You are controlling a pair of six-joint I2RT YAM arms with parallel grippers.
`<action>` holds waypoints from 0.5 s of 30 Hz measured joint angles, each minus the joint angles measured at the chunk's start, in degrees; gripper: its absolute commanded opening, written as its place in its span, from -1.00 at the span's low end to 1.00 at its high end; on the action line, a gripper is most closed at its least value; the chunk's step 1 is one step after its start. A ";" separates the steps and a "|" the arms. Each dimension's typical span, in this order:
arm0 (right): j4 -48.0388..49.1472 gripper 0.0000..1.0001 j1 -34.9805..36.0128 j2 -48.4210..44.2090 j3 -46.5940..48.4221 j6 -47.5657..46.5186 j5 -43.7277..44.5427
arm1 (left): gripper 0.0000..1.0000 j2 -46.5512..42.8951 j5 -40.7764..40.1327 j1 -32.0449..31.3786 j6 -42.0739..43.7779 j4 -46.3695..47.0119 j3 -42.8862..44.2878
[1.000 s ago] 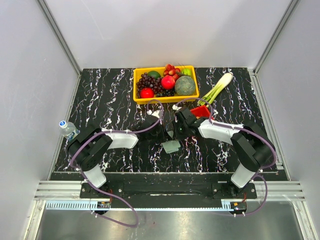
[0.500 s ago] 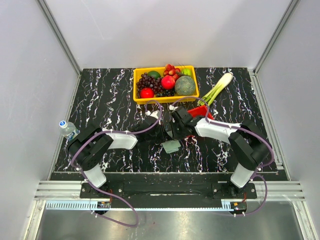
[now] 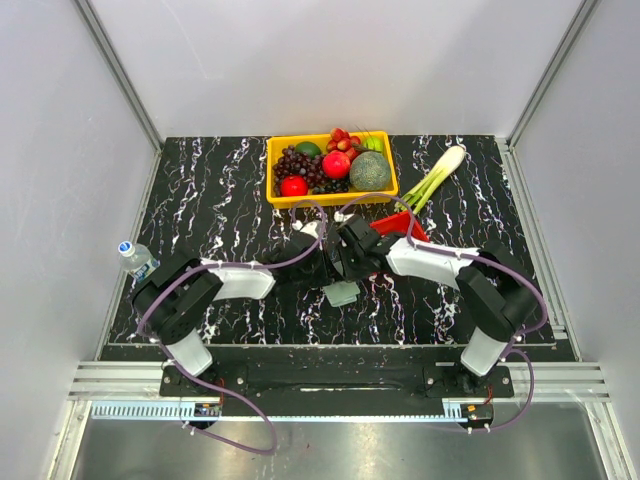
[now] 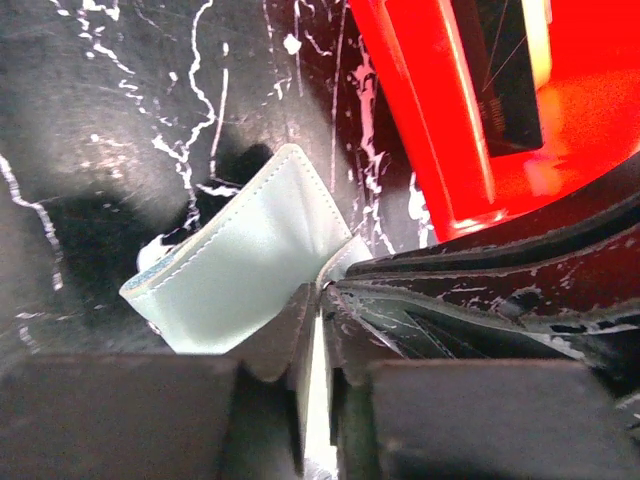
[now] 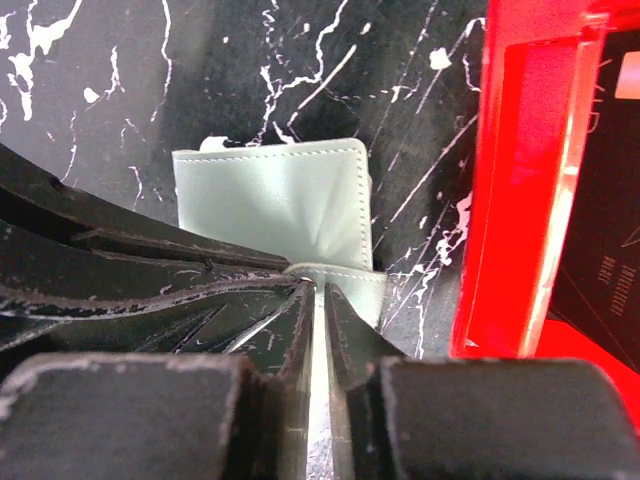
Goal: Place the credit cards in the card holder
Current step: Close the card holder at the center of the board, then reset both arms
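Note:
The card holder [image 3: 343,293], a pale grey-green pouch, lies half unfolded on the black marble table between both arms. In the left wrist view one flap of the card holder [image 4: 240,260] stands up, and my left gripper [image 4: 322,295] is shut on its edge. My right gripper [image 5: 318,290] pinches the other flap of the card holder [image 5: 275,200], its jaws a sliver apart. The two grippers meet tip to tip over the pouch, left gripper [image 3: 328,272] beside right gripper [image 3: 348,268]. A dark credit card [image 4: 505,80] lies in a red tray [image 4: 440,150]; the same card [image 5: 600,260] shows beside my right gripper.
The red tray [image 3: 405,224] sits just right of and behind the grippers. A yellow basket [image 3: 271,170] of fruit stands at the back centre, a leek [image 3: 435,178] to its right. A water bottle [image 3: 135,258] stands at the table's left edge.
The right arm has turned its gripper slightly, still up against the left one over the pouch. Both pairs of jaws have stayed all but shut. The left arm has barely moved.

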 measured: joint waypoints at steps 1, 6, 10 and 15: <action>0.13 -0.57 0.17 -0.17 -0.09 -0.15 0.07 | -0.35 -0.55 -0.79 -0.15 0.70 -1.03 0.17; 0.76 -0.21 0.85 -4.13 -1.49 -0.68 1.03 | 0.75 -5.57 -5.49 -0.07 5.38 -9.51 1.20; 1.29 0.05 0.59 -11.91 -2.75 -0.76 1.55 | 0.98 -10.27 -8.35 1.31 7.58 -14.23 1.16; 3.63 0.38 -3.78 -20.02 -4.35 -0.70 1.31 | 0.98 -15.32 -9.33 2.08 9.07 -17.03 0.81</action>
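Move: My left and right fingertips meet at the card holder's snap tab, nearly shut. The card holder's middle is some 2 cm left of each hand, about 1 cm back and 1 cm below. The red box sits about 11 cm to the right and 7 cm farther out from either hand, roughly level in height; the yellow fruit tray is some 23 cm ahead and 3 cm to the left. I let go of the card holder's tab with both hands and draw away. My right hand goes nearly straight up, about 11 cm, edging forward and right only at the end, tilting its fingers outward some 20 degrees as they open past halfway; my left hand swings left and up, roughly 5 cm each way, its fingers spreading wide and carrying the holder along leftward before coming clear. ##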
